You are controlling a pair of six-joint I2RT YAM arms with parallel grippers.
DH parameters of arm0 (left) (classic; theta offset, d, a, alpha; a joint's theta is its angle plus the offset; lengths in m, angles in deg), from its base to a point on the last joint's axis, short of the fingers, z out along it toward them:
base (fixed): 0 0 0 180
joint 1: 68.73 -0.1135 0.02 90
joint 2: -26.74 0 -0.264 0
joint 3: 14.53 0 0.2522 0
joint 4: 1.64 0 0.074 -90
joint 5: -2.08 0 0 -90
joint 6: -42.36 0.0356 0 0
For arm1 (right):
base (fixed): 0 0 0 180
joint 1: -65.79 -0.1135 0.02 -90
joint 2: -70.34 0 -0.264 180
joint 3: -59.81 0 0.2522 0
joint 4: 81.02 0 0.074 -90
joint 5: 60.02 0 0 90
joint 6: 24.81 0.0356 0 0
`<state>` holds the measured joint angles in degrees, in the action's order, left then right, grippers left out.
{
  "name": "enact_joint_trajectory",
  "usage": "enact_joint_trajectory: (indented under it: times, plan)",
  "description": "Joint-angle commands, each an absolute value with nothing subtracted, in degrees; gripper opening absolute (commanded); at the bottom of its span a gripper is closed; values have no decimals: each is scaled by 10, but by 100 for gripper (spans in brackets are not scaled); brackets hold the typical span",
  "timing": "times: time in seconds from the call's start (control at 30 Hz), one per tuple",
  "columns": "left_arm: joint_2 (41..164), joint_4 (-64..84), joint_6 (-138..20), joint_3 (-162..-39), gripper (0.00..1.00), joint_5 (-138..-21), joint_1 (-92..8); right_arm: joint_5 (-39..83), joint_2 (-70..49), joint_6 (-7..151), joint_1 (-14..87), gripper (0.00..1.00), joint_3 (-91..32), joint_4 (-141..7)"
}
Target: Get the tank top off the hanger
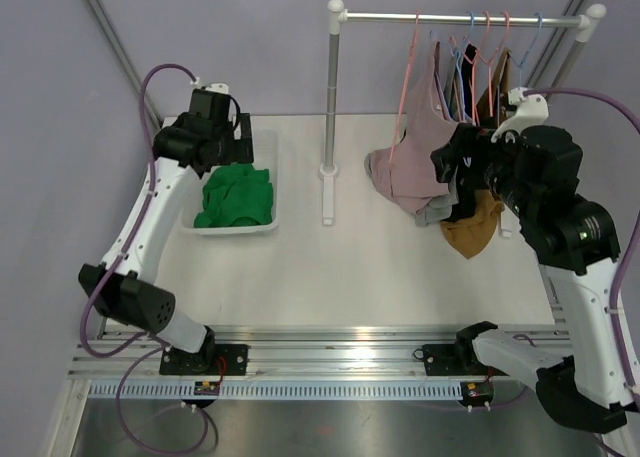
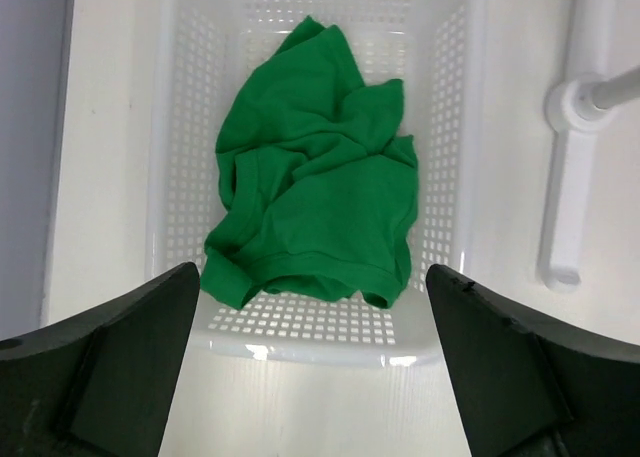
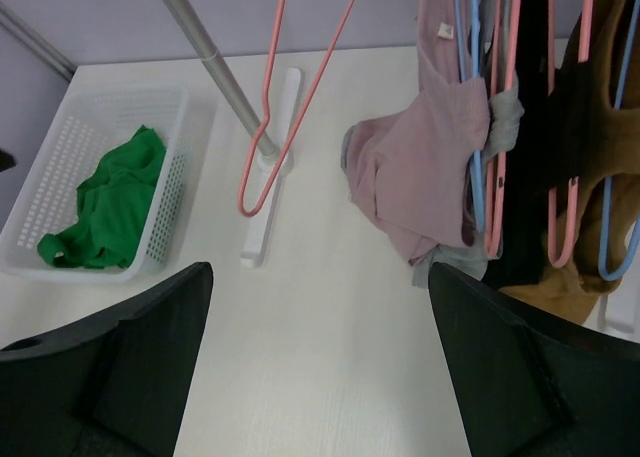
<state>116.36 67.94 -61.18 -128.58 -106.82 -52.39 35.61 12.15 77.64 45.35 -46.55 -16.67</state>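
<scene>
A green tank top (image 1: 236, 197) lies crumpled in a white perforated basket (image 1: 230, 229) at the left of the table. My left gripper (image 1: 232, 142) hovers over the basket's near end, open and holding nothing. In the left wrist view the tank top (image 2: 315, 177) fills the middle of the basket (image 2: 310, 347), ahead of the gripper (image 2: 312, 269). A bare pink hanger (image 3: 262, 167) hangs at the left end of the rail (image 1: 460, 18). My right gripper (image 1: 455, 167) stands open in front of the hanging clothes; nothing lies between its fingers (image 3: 318, 269).
Several garments hang on pink and blue hangers at the right of the rail: a mauve one (image 1: 410, 167), a black one (image 1: 468, 87) and a mustard one (image 1: 478, 227). The rack's white post (image 1: 332, 97) and foot (image 1: 327, 192) stand mid-table, right of the basket.
</scene>
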Motion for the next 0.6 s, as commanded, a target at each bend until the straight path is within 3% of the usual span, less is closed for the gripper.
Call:
enact_joint_trajectory:
  times: [0.0,0.13,0.23,0.3,0.43,0.57]
  plan:
    - [1032,648,-615,-1237,99,-1017,-509,431,59,758,455,96,-545,-140]
    - [926,621,-623,-1141,99,-1011,-455,489,-17,725,464,93,-605,-129]
    - [850,599,-638,-1060,99,-1000,-427,488,-51,702,490,82,-642,-136]
    - [809,578,-644,-1007,99,-986,-410,456,-60,680,518,73,-649,-160]
    - [737,549,-646,-886,99,-968,-405,387,-102,658,551,67,-670,-181]
    - [713,543,-643,-849,99,-976,-405,369,-153,655,567,61,-723,-179]
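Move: The blue hanger carrying the mauve tank top is roughly 20 cm ahead of the right hand, 6 cm right and slightly below. The empty pink hanger stands some 14 cm to the left of that blue hanger, about 2 cm nearer the robot; the brown top is about 13 cm to its right, level in reach and some 12 cm lower. From the left hand, the blue hanger is about 8 cm ahead, 45 cm right and 10 cm above. Reaching forward about 12 cm and 5 cm to its right, the right hand heads for the blue hanger, bearing right mainly in the later part, turning clockwise and rolling its left side down while its fingers narrow by about a third on empty air. The empty left hand draws back some 16 cm from the tub, rising first and then sinking, fingers wide open. ##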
